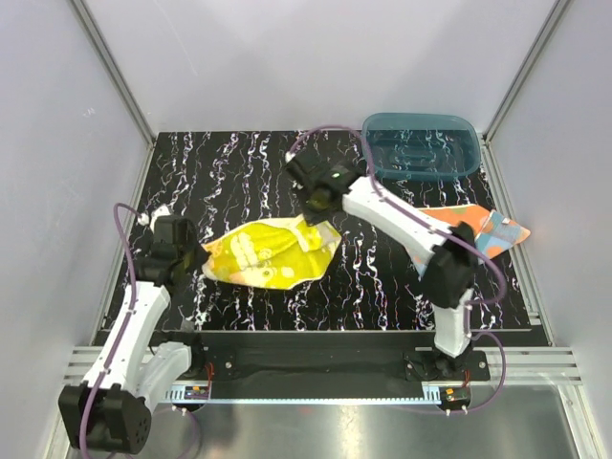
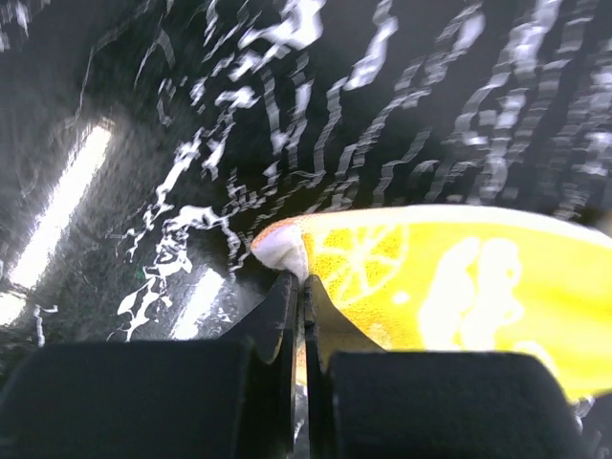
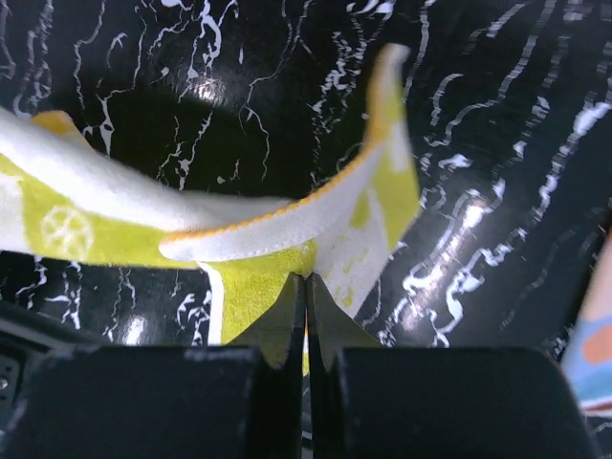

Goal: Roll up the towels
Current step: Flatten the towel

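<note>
The yellow towel [image 1: 270,254], printed with pale lemon slices, is held stretched between both arms above the black marbled table [image 1: 229,172]. My left gripper [image 1: 198,260] is shut on its left corner, and in the left wrist view that pale corner of the yellow towel [image 2: 287,247] sits pinched at the gripper [image 2: 302,287]. At the towel's right end my right gripper [image 1: 316,212] is shut on the cloth. In the right wrist view the yellow towel [image 3: 249,225] folds over just above the gripper [image 3: 306,282]. The orange dotted towel [image 1: 492,228] lies flat at the right, partly hidden under the right arm.
A teal translucent tub [image 1: 422,143] stands at the back right corner. White enclosure walls and aluminium posts [image 1: 115,72] ring the table. A metal rail [image 1: 316,368] with both arm bases runs along the near edge.
</note>
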{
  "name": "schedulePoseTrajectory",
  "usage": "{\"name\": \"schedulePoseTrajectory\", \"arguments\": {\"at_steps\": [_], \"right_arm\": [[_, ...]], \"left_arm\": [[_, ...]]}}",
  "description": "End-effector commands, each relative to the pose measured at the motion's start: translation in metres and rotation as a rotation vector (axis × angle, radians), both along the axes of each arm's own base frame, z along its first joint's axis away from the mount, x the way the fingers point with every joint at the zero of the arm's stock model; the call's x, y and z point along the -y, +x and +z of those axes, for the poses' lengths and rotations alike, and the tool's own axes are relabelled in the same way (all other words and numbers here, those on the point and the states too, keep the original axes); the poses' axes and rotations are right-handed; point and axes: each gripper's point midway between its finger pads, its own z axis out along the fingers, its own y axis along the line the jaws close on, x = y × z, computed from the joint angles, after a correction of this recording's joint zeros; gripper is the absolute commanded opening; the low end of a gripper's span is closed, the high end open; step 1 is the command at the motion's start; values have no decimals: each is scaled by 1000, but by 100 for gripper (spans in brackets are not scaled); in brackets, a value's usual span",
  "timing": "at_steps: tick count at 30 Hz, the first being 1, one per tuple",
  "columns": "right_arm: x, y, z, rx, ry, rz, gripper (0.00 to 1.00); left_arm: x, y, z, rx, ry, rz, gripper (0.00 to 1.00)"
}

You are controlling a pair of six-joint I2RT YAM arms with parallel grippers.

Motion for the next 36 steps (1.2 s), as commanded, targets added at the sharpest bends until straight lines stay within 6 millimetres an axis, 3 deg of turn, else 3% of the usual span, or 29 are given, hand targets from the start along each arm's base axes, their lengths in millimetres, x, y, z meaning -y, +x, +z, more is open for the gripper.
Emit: {"name": "schedulePoseTrajectory", "arguments": {"at_steps": [1, 2, 4, 5, 7, 8, 13, 15, 19, 22, 24, 27, 28, 29, 30, 31, 32, 33, 34, 35, 36], "right_arm": [[34, -12, 42, 64, 24, -97, 0], [40, -17, 57, 84, 59, -125, 0], [50, -29, 54, 69, 61, -142, 0], [57, -34, 66, 87, 92, -163, 0], [69, -46, 61, 73, 83, -183, 0], [77, -52, 73, 91, 118, -212, 0], [103, -87, 82, 74, 219, -290, 0], [111, -103, 100, 83, 315, -321, 0], [131, -128, 105, 76, 405, -381, 0], [142, -132, 107, 97, 441, -433, 0], [147, -125, 99, 119, 389, -460, 0], [156, -95, 83, 149, 255, -519, 0], [157, -81, 69, 124, 200, -539, 0], [172, -65, 61, 91, 181, -573, 0], [177, -47, 56, 90, 198, -597, 0], [180, -33, 33, 41, 177, -605, 0], [188, -12, 27, 21, 215, -617, 0], [192, 0, 17, 7, 209, -629, 0], [189, 18, -2, -32, 173, -629, 0], [188, 29, -9, -44, 156, -605, 0], [182, 50, 0, -29, 170, -593, 2]], "left_arm": [[6, 0, 47, 107, 28, -114, 0], [10, 2, 66, 152, 31, -147, 0], [7, -6, 79, 161, 75, -187, 0], [4, -7, 95, 189, 97, -185, 0], [-6, -19, 105, 187, 156, -180, 0], [-8, -22, 111, 198, 167, -186, 0], [-1, -44, 148, 283, 182, -269, 0], [2, -55, 162, 315, 187, -305, 0], [3, -71, 176, 340, 206, -338, 0], [0, -73, 174, 297, 212, -336, 0], [0, -62, 165, 246, 206, -327, 0], [-3, -37, 139, 140, 212, -310, 0], [-5, -29, 130, 105, 221, -308, 0], [-9, -18, 122, 80, 242, -294, 0], [-11, -4, 104, 1, 253, -297, 0], [-13, 6, 96, -27, 262, -295, 0], [-17, 22, 92, -29, 269, -285, 0], [-18, 37, 74, -90, 266, -293, 0], [-19, 47, 68, -113, 263, -287, 0], [-22, 62, 66, -113, 262, -275, 0], [-23, 80, 56, -152, 249, -264, 0]]}}
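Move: Both hands already pinch the yellow towel's upper edge. Its middle lies about 15 cm right of the left hand, roughly level fore and aft, and 8 cm lower. From the right hand it is some 11 cm left, 4 cm back and 11 cm down. The orange towel lies about 38 cm right and 1 cm ahead of the right hand, the blue basket about 28 cm right and 27 cm ahead, both on the table some 13 cm below. Both hands, still pinching, swing the yellow towel up and back, then forward and down, the right drawing 18 cm rightward. ##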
